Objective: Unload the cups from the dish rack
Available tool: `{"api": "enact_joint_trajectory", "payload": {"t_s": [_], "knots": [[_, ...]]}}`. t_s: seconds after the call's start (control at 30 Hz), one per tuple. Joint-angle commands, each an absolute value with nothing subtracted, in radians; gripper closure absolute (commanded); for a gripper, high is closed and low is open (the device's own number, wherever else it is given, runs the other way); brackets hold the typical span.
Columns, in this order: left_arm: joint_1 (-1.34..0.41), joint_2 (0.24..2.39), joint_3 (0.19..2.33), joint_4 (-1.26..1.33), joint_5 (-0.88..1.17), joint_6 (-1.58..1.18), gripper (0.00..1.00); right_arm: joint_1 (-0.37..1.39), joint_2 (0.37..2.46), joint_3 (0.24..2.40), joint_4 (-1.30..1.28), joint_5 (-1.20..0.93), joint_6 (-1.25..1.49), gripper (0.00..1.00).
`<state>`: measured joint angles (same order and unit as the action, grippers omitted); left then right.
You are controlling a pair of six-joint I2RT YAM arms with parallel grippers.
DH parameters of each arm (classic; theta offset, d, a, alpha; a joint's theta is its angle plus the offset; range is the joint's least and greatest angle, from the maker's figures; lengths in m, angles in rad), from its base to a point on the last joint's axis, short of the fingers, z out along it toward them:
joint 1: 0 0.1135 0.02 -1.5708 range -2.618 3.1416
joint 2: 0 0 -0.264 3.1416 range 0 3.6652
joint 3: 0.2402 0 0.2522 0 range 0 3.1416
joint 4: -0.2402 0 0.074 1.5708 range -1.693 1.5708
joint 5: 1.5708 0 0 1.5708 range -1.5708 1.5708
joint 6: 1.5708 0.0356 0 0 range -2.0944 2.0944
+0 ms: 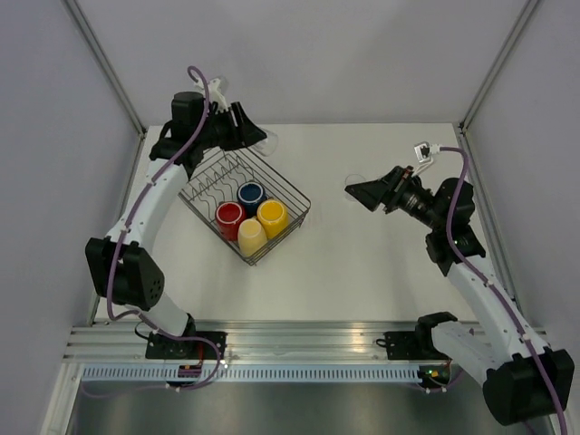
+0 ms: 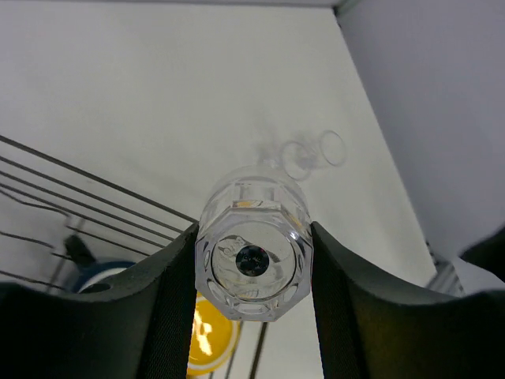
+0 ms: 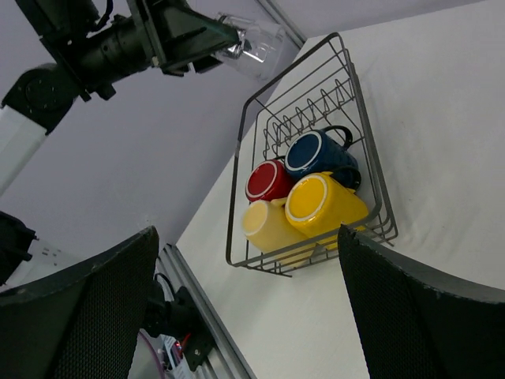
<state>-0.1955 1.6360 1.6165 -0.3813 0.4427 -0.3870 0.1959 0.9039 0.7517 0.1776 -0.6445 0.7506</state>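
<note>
The dish rack [image 1: 277,178] stands left of the table's middle. It holds a red mug [image 1: 228,216], a dark blue mug [image 1: 251,193], an orange-yellow mug [image 1: 272,216] and a pale cream-yellow mug [image 1: 251,238]. My left gripper [image 1: 258,135] is shut on a clear glass tumbler [image 2: 254,253], held sideways above the rack's far corner. One more clear tumbler stands on the table right of the rack. My right gripper [image 1: 356,192] is open and empty, right of the rack, facing it. The rack [image 3: 364,138] and mugs also show in the right wrist view.
Grey walls close in the table on the left, back and right. A metal rail [image 1: 299,335] with the arm bases runs along the near edge. White table [image 1: 362,272] lies between the rack and my right arm.
</note>
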Motion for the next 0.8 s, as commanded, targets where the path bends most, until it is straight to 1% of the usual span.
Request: {"api": "enact_joint_trajectory", "payload": {"t_s": [0.0,0.03,0.1,0.17,0.23,0.3,0.43,0.53,0.6,0.63,0.67,0.77], "knots": [[-0.259,1.528,1.484,-0.142,0.636,-0.547,0.98,0.218,0.995,0.727,0.46,-0.7,0.87,0.02],[-0.27,1.491,1.417,-0.097,0.652,-0.569,0.98,0.227,1.018,0.735,0.469,-0.684,0.867,0.02],[-0.304,1.442,1.352,-0.013,0.652,-0.633,0.98,0.265,1.081,0.753,0.472,-0.672,0.87,0.02],[-0.33,1.367,1.26,0.032,0.612,-0.687,0.98,0.317,1.109,0.746,0.54,-0.655,0.89,0.02],[-0.344,1.323,1.168,0.11,0.601,-0.727,0.98,0.362,1.135,0.732,0.628,-0.652,0.89,0.02],[-0.357,1.27,1.109,0.172,0.601,-0.811,0.98,0.425,1.153,0.73,0.664,-0.644,0.878,0.02],[-0.373,1.201,0.952,0.341,0.604,-0.96,0.98,0.488,1.164,0.733,0.739,-0.632,0.874,0.08],[-0.377,1.154,0.878,0.431,0.626,-1.066,0.98,0.512,1.164,0.736,0.761,-0.62,0.874,0.14],[-0.39,1.132,0.844,0.474,0.617,-1.126,0.98,0.528,1.169,0.744,0.767,-0.621,0.871,0.18],[-0.393,1.111,0.818,0.503,0.614,-1.155,0.98,0.535,1.17,0.747,0.776,-0.62,0.87,0.23],[-0.4,1.101,0.809,0.511,0.608,-1.164,0.98,0.548,1.172,0.75,0.778,-0.62,0.871,0.25],[-0.413,1.072,0.781,0.541,0.598,-1.196,0.98,0.567,1.173,0.753,0.788,-0.614,0.87,0.28]]}}
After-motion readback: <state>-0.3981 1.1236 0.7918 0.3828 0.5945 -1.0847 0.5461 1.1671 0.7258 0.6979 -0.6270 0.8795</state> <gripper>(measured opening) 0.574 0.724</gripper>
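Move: The right gripper, open and empty, lies about 17 cm back and 26 cm to the right of the left hand, roughly level. Under the left hand the blue mug is about 3 cm back and 2 cm left, the yellow mug 10 cm back and 5 cm right, both some 25 cm down. From the right hand, the clear cup in the left fingers is roughly 20 cm ahead and 24 cm left, near its height; a standing glass is 18 cm ahead, 1 cm right, 27 cm below. Back about 17 cm and some 8 cm right over the rack, the left arm carries its still-gripped clear cup to the right gripper, bringing its slightly drooping fingers level and pointing more to the right. The right hand dips briefly, then reaches left about 11 cm to meet the cup, ending slightly back, turning some 20 degrees counter-clockwise; its fingers start closing but stay well apart. ##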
